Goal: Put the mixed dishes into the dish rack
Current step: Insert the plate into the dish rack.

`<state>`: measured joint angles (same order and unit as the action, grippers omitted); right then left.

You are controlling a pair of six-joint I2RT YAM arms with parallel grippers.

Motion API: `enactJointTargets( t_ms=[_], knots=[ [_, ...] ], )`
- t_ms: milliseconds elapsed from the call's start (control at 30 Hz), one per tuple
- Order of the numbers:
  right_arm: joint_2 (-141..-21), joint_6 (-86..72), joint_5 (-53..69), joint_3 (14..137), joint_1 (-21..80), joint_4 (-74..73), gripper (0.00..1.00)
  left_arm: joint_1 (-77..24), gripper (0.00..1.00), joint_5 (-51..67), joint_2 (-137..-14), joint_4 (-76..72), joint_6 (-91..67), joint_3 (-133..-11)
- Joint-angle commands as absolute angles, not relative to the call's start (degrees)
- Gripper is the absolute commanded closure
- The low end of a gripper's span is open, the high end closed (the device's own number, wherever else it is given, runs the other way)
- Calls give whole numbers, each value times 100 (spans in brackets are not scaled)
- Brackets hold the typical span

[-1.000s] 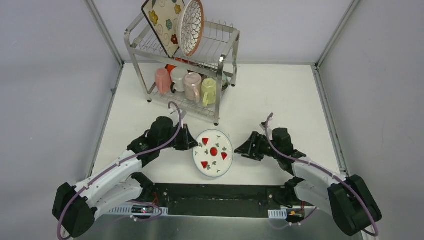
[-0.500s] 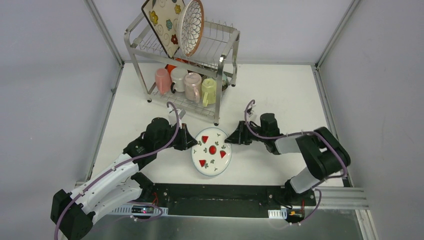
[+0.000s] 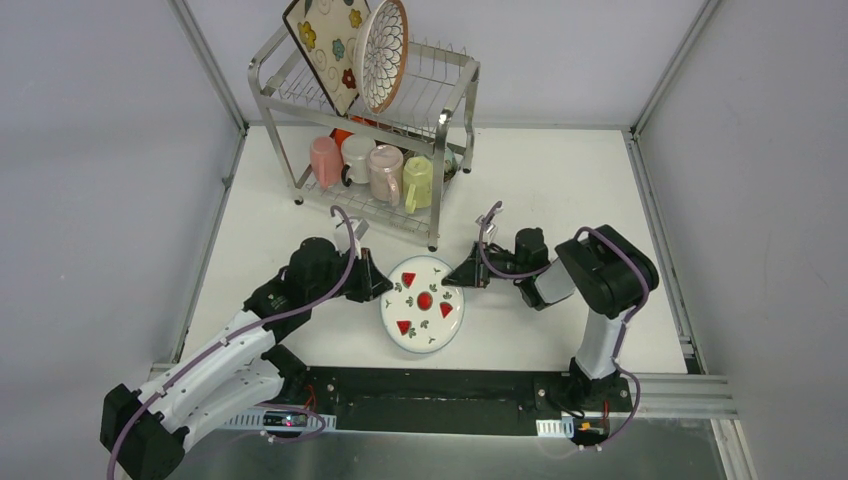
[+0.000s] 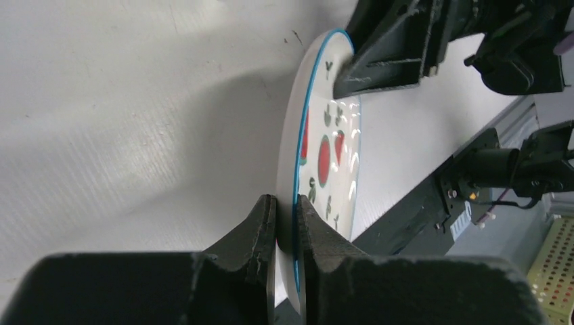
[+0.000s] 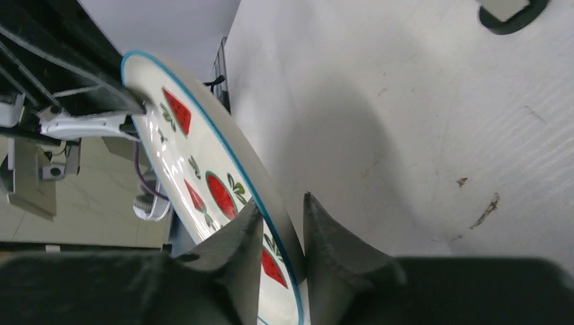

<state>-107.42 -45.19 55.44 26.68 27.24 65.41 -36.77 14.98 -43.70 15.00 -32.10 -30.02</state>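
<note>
The white red-marked plate [image 3: 423, 305] is near the front of the table between both arms. My left gripper [image 3: 385, 290] is shut on its left rim; in the left wrist view the plate [image 4: 325, 156] stands edge-on between the closed fingers [image 4: 284, 200]. My right gripper [image 3: 460, 277] straddles the opposite rim, its fingers closed onto the plate [image 5: 203, 169] around the blue edge [image 5: 283, 203]. The dish rack [image 3: 265, 95] stands at the back, with a square floral plate [image 3: 325, 45] and a petal-pattern plate [image 3: 383, 52] upright on its top tier.
On the rack's lower tier are a pink mug [image 3: 325, 160], a white mug [image 3: 357, 155], another pink mug [image 3: 384, 170] and a yellow-green mug [image 3: 418, 180], with an orange bowl [image 3: 342, 133] behind. Metal frame posts line both sides of the table.
My right arm swung in to the left and reached the plate's right rim, and its jaws narrowed onto it. The left gripper kept its hold; the plate shifted slightly left.
</note>
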Motion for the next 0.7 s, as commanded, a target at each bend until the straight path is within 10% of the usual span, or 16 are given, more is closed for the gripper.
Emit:
enactJointTargets(
  t_ms=[0, 100, 500, 667],
  knots=[
    [-10402, -5032, 5820, 2610, 2734, 7448, 83, -3709, 100, 1321, -4110, 1099, -3468, -3256],
    [-10220, -5488, 5782, 2589, 2713, 7456, 100, -3709, 97, 1233, -4045, 1372, -3623, -3293],
    [-9485, -6556, 5363, 2421, 2653, 7794, 100, -3709, 44, 1450, -4173, 1677, -3982, -3274],
    [-9057, -6687, 5037, 2347, 2607, 7789, 100, -3709, 39, 1748, -4306, 1837, -4107, -3375]
  ],
)
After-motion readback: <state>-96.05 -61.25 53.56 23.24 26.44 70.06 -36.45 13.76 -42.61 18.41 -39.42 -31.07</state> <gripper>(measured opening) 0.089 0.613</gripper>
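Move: The plate is still pinched at its left rim by the left hand; its middle lies about 7 cm right, 3 cm back and 5 cm below that hand. The right fingers straddle the opposite rim, with the middle some 5 cm left, 5 cm back and 2 cm above. From the right hand, the rack's near right foot is 11 cm ahead, 4 cm left, 9 cm below; the yellow mug 21 cm ahead, 7 cm left, about level. Upward after closing: the right fingers shut on the plate's right rim and pinch it, and the hand rises some 6.5 cm, easing back slightly and then forward again, its fingertips tipping up about 10 degrees. The left hand shifts about 1.5 cm right, then opens its fingers well clear of their pinch and draws back left, staying around the rim. ##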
